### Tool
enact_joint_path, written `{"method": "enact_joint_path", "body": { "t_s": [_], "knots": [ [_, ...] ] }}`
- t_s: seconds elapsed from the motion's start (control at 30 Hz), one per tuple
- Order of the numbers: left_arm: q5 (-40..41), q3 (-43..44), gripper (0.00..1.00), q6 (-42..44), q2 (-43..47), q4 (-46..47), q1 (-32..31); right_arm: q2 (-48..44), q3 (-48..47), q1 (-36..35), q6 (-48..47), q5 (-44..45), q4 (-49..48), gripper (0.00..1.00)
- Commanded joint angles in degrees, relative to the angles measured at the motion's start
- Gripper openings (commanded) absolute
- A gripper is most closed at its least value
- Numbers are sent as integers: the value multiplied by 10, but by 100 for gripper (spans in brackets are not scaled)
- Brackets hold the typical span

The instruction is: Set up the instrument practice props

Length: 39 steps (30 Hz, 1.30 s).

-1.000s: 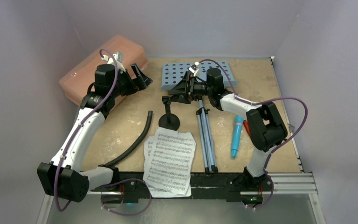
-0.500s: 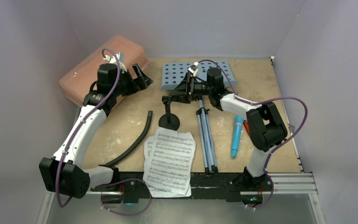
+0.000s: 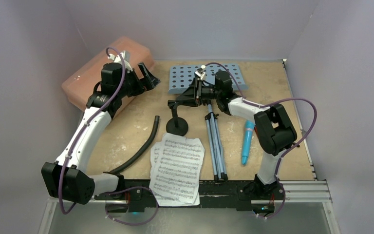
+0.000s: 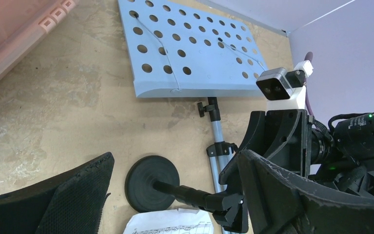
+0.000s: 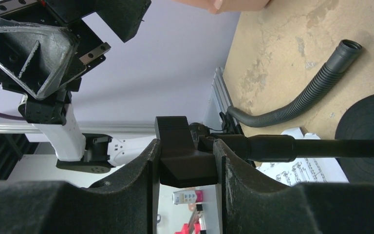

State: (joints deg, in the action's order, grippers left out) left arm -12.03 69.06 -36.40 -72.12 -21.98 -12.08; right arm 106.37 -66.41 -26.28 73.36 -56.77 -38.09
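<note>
The short black mic stand (image 3: 177, 127) stands on its round base at mid-table, and my right gripper (image 3: 182, 100) is shut on the clip at its top. In the right wrist view both fingers press the black clip of the mic stand (image 5: 185, 158), with my right gripper (image 5: 186, 146) around it. The light-blue music stand (image 3: 195, 75) lies flat, its tripod (image 3: 215, 144) pointing toward me. Two sheet-music pages (image 3: 177, 168) lie at the near edge. The turquoise microphone (image 3: 247, 141) lies to the right. My left gripper (image 3: 148, 78) hangs open and empty, apart from the mic stand (image 4: 151, 183).
A salmon-pink case (image 3: 92, 68) sits at the back left, right beside my left arm. A curved black hose (image 3: 141, 146) lies left of the pages. Grey walls close in the table on three sides, with a metal rail along the near edge.
My right gripper's jaws have closed onto the mic stand's clip. The left arm has drifted slightly toward the back left, its gripper staying open.
</note>
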Motion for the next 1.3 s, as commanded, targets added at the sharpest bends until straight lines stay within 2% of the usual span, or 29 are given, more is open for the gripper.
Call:
{"method": "enact_joint_path", "body": {
  "t_s": [0.0, 0.53, 0.67, 0.77, 1.03, 1.17, 1.27],
  "knots": [
    [-1, 32, 97, 6, 11, 13, 1, -10, -56, -3, 5, -21, -37, 0],
    [50, 49, 99, 21, 67, 22, 2, -13, -175, -2, 6, -34, 27, 0],
    [68, 49, 99, 27, 84, 22, 2, -7, -210, 9, -26, -35, 83, 0],
    [75, 44, 99, 30, 95, 22, 2, -6, -230, 32, -49, -29, 126, 0],
    [95, 30, 99, 34, 119, 17, 2, -13, -260, 131, -45, -17, 162, 0],
    [97, 26, 99, 34, 126, 17, 1, -10, -287, 182, -27, -13, 166, 0],
    [100, 22, 99, 34, 131, 15, 2, -2, -303, 211, 28, -15, 117, 0]
  ]
}}
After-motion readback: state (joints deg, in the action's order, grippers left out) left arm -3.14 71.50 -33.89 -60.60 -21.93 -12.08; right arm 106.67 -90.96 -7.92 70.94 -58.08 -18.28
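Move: Ahead of the right hand, which already grips the head of the black round-base stand, the blue perforated tray lies about 27 cm out, 14 cm to its right and 19 cm below. Its folded tripod legs are some 15 cm right and 7 cm back; the music sheets lie 22 cm straight back, the black hose 15 cm left and 13 back, all some 22 cm down. From the left hand the tray is about 20 cm ahead, 20 right and 24 below. Lifting the black stand by its head, the right hand first goes nearly straight up about 9 cm, then swings forward and right towards the blue tray, roughly 10 cm each way, keeping its pinch and turning some 15 degrees clockwise. The empty left hand rises about 9 cm, eases a little back and left away from the tray, and tips its open fingers up. ##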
